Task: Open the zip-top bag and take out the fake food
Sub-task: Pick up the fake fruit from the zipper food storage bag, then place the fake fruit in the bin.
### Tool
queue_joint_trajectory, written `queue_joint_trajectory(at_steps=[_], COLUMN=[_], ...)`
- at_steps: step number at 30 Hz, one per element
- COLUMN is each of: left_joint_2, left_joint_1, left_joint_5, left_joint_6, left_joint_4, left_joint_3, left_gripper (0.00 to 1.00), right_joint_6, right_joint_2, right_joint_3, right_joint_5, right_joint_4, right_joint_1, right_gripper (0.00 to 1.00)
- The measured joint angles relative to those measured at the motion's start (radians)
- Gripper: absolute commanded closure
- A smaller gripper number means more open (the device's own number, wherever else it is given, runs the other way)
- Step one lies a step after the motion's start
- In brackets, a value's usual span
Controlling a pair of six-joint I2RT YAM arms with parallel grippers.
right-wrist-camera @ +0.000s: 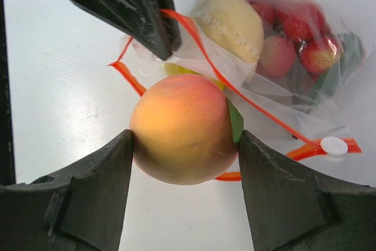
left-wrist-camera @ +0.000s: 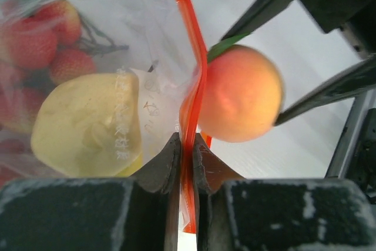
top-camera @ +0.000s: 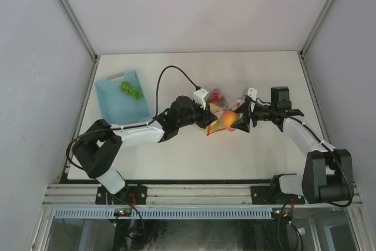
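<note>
The clear zip-top bag (top-camera: 216, 99) lies mid-table with its mouth open, and its red-orange zip strip (left-wrist-camera: 194, 57) runs out between my left gripper's jaws. My left gripper (left-wrist-camera: 185, 143) is shut on that strip near its end. Inside the bag sit a pale yellow piece (left-wrist-camera: 88, 124) and red strawberries (left-wrist-camera: 41, 33). My right gripper (right-wrist-camera: 185, 136) is shut on an orange-pink peach (right-wrist-camera: 182, 130) with a green leaf, just outside the bag's mouth and above the table. From above, the peach (top-camera: 228, 120) is between the two grippers.
A light-blue slotted basket (top-camera: 114, 107) stands at the back left with a green piece (top-camera: 130, 90) in it. A black cable (top-camera: 170, 72) loops over the table behind the left arm. White walls enclose the table on three sides.
</note>
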Motion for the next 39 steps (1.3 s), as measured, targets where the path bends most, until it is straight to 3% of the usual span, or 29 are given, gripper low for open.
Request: queue_joint_trajectory(at_steps=[9, 12, 20, 25, 31, 39], left_joint_2=[-0.062, -0.130, -0.360, -0.464, -0.531, -0.478], left_joint_1=[0.012, 0.013, 0.011, -0.036, -0.121, -0.172], left_joint_5=[-0.079, -0.090, -0.105, -0.135, -0.186, -0.201], left_joint_6=[0.034, 0.047, 0.134, 0.322, 0.591, 0.784], left_joint_4=[-0.079, -0.050, 0.108, 0.176, 0.159, 0.074], left_joint_3=[-0.002, -0.043, -0.216, -0.276, -0.264, -0.135], left_gripper=[0.37, 0.27, 0.15, 0.07, 0.00, 0.00], right_joint_6=[0.106, 0.174, 0.525, 0.850, 1.203, 1.473], right_joint_2=[-0.125, -0.154, -0.231, -0.246, -0.245, -0.245], right_joint_3=[-0.061, -0.062, -0.063, -0.061, -0.040, -0.014], right_joint_5=[-0.063, -0.064, -0.072, -0.079, -0.091, -0.095], right_joint_4=[0.021, 0.055, 0.242, 0.399, 0.540, 0.659], right_joint_1=[-0.036, -0.059, -0.097, -0.097, -0.092, -0.033], right_gripper=[0.88, 0.88, 0.89, 0.89, 0.89, 0.90])
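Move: The peach, already out of the bag in the right fingers, is about 9 cm to the right of the left hand, level with it fore and aft and roughly 1 cm lower; the left fingers, shut on the red zip edge, are correspondingly 9 cm left of the right hand. From the right hand the yellow fruit in the bag is some 7 cm ahead, 8 cm left and 7 cm below, and the strawberries are about 13 cm ahead, 5 cm left and 8 cm down. Upward with both hands: the right carries the peach about 16 cm up from the bag's mouth, its down-slanted fingers tipping up to about level while the wrist rolls, grip kept. The left opens wide, lets go of the red zip edge, then climbs as far, easing back and left and rolling some 50 degrees, so its open jaws face the peach. ##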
